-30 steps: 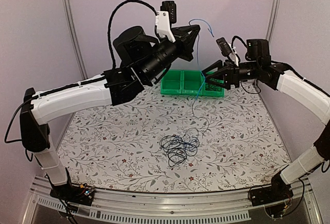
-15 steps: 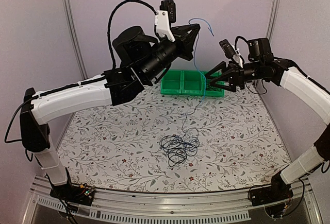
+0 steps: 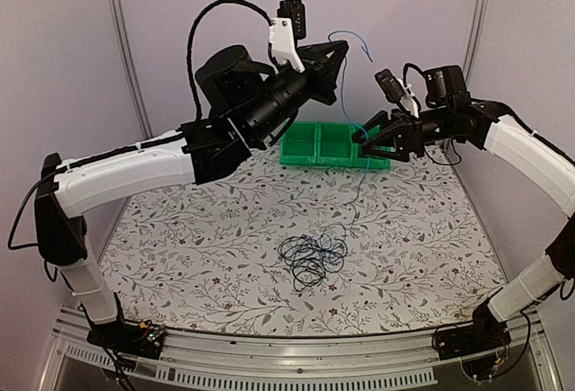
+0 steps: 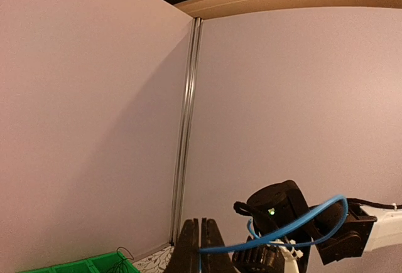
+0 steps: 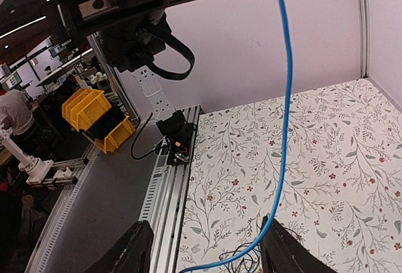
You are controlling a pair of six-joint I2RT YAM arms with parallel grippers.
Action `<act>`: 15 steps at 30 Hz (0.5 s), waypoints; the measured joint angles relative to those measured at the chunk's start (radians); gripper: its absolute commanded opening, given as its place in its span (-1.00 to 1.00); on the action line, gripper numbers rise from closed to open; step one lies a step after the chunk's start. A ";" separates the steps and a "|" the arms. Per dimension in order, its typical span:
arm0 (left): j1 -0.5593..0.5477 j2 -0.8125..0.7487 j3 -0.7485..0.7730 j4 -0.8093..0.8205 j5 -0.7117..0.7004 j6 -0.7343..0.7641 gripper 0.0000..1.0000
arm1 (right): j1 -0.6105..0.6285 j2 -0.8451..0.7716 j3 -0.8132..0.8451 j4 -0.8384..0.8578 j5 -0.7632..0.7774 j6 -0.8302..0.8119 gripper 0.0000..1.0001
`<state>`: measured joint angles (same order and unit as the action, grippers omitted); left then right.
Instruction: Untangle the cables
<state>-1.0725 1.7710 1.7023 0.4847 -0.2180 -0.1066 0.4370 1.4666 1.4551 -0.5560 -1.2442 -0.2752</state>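
High over the table, my left gripper (image 3: 339, 60) is shut on the blue cable (image 3: 343, 94); its short free end curls up to the right. In the left wrist view the pressed-together fingers (image 4: 191, 248) pinch that blue cable (image 4: 276, 235). The strand hangs down to the tangle of thin black cables (image 3: 312, 259) on the floral mat. My right gripper (image 3: 365, 138) is open around the hanging strand, in front of the green bins. In the right wrist view the blue cable (image 5: 286, 116) drops between the spread fingers, close to the right-hand finger (image 5: 284, 251), and the tangle (image 5: 248, 262) shows below.
A row of green bins (image 3: 314, 146) stands at the back of the mat, with thin black wire in the right one. The aluminium rail (image 5: 164, 204) and an arm base (image 5: 176, 138) run along the near edge. Purple walls close in three sides.
My right gripper has shifted a little toward the front, staying open. The hanging blue strand has swung slightly to the right. The left arm has not moved.
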 measured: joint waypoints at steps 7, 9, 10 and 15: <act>0.000 0.000 0.000 0.003 -0.004 0.000 -1.00 | 0.023 0.022 -0.001 0.064 0.064 0.091 -1.00; 0.000 0.000 -0.001 0.003 -0.012 0.000 -1.00 | 0.022 0.023 -0.001 0.068 0.092 0.105 -1.00; 0.000 -0.002 -0.005 0.005 -0.019 0.000 -0.76 | 0.022 0.023 -0.001 0.068 0.107 0.106 -1.00; 0.001 -0.057 -0.108 0.001 -0.056 -0.014 0.02 | 0.022 0.040 0.040 0.069 0.214 0.085 -1.00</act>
<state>-1.0718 1.7138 1.5940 0.4854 -0.2745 -0.1204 0.4591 1.5070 1.4952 -0.4866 -1.0298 -0.1905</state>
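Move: The hanging length of blue cable runs almost between the right gripper's open fingers, about 1 cm to its left and level with it. From the left gripper, which holds the cable higher up, that spot is some 15 cm down, 5 cm back and 2 cm right. The cable tangle lies about 35 cm below the right gripper, 5 cm back and 7 cm left; the bin's right compartment is roughly 30 cm ahead, 12 cm right and 33 cm below. Ease the right gripper about 1 cm left onto the hanging blue cable and shut its fingers on it, then carry the pinched cable some 4 cm forward, yawing the wrist about 10 degrees clockwise. Once the right grip is closed, start opening the left fingers to release the cable, dropping that hand about 2 cm and drifting it slightly left. ##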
